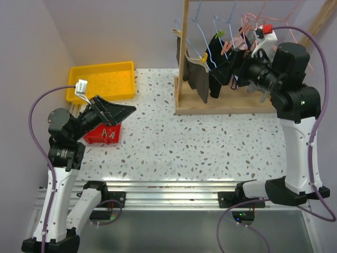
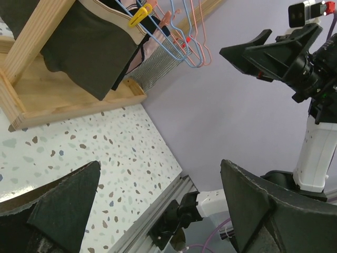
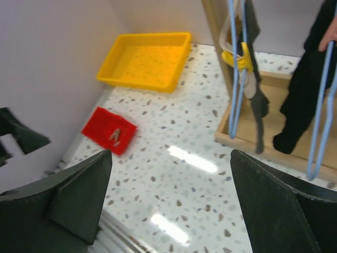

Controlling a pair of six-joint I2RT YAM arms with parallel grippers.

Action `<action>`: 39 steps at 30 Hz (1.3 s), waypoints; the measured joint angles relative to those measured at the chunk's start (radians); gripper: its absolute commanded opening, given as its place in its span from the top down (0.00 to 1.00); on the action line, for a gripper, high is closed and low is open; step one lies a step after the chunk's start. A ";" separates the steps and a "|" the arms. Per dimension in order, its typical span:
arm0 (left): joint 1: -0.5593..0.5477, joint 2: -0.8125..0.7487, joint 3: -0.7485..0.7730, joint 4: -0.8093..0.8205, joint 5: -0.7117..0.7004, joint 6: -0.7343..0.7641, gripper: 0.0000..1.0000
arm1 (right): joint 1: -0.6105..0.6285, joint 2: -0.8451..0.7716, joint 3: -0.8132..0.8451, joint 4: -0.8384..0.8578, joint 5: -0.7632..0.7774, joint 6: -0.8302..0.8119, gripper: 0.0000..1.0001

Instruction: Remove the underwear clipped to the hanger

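Dark underwear hangs from wire hangers on a wooden rack (image 1: pixel 210 108) at the back. A grey pair (image 1: pixel 197 79) is held by a yellow clip (image 1: pixel 204 57) on a blue hanger. A black pair (image 1: pixel 218 74) hangs beside it under a green clip (image 1: pixel 220 35). My right gripper (image 1: pixel 235 71) is open, raised just right of the black pair, holding nothing. Its wrist view shows the yellow clip (image 3: pixel 237 58), the grey pair (image 3: pixel 256 92) and the gripper (image 3: pixel 171 158) open. My left gripper (image 1: pixel 124 113) is open and empty above the red bin, and open in its wrist view (image 2: pixel 160 174), with the grey pair (image 2: pixel 89 47) far off.
A yellow tray (image 1: pixel 102 79) sits at the back left. A small red bin (image 1: pixel 102 134) with clips in it lies below my left gripper. Pink hangers with pink and light grey clothes on them hang on the rack's right side. Speckled tabletop (image 1: pixel 189 147) lies between the arms.
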 measured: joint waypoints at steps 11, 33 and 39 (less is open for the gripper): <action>0.000 -0.031 0.006 -0.071 -0.021 0.025 0.00 | 0.077 0.223 0.095 -0.092 0.339 -0.236 0.14; 0.000 -0.043 -0.015 -0.089 -0.026 0.030 0.00 | 0.178 0.367 0.127 -0.090 0.426 -0.314 1.00; 0.000 -0.053 -0.025 -0.090 -0.025 0.030 0.00 | 0.174 0.369 0.158 -0.095 0.497 -0.308 1.00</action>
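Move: The near end of the blue hanger with the yellow clip lies about 11 cm ahead of the right gripper, 1 cm left and 11 cm below. The yellow clip sits some 5 cm beyond that end and 3 cm left of it; the grey underwear hangs from it, middle about 17 cm ahead of the gripper, 7 left, 21 below. A second blue hanger ends roughly 9 cm ahead, 7 right, 10 below. From the left gripper, the first hanger's end is about 18 cm ahead, 30 right, 3 below. Bring the right gripper forward and down, some 11 cm each way, to the near end of the blue hanger with the yellow clip, rolling the hand's left side down nearly 30 degrees on the way. Edge left, with the fingers closing around the wire, then pinch it shut between them and ease slightly right and up. ##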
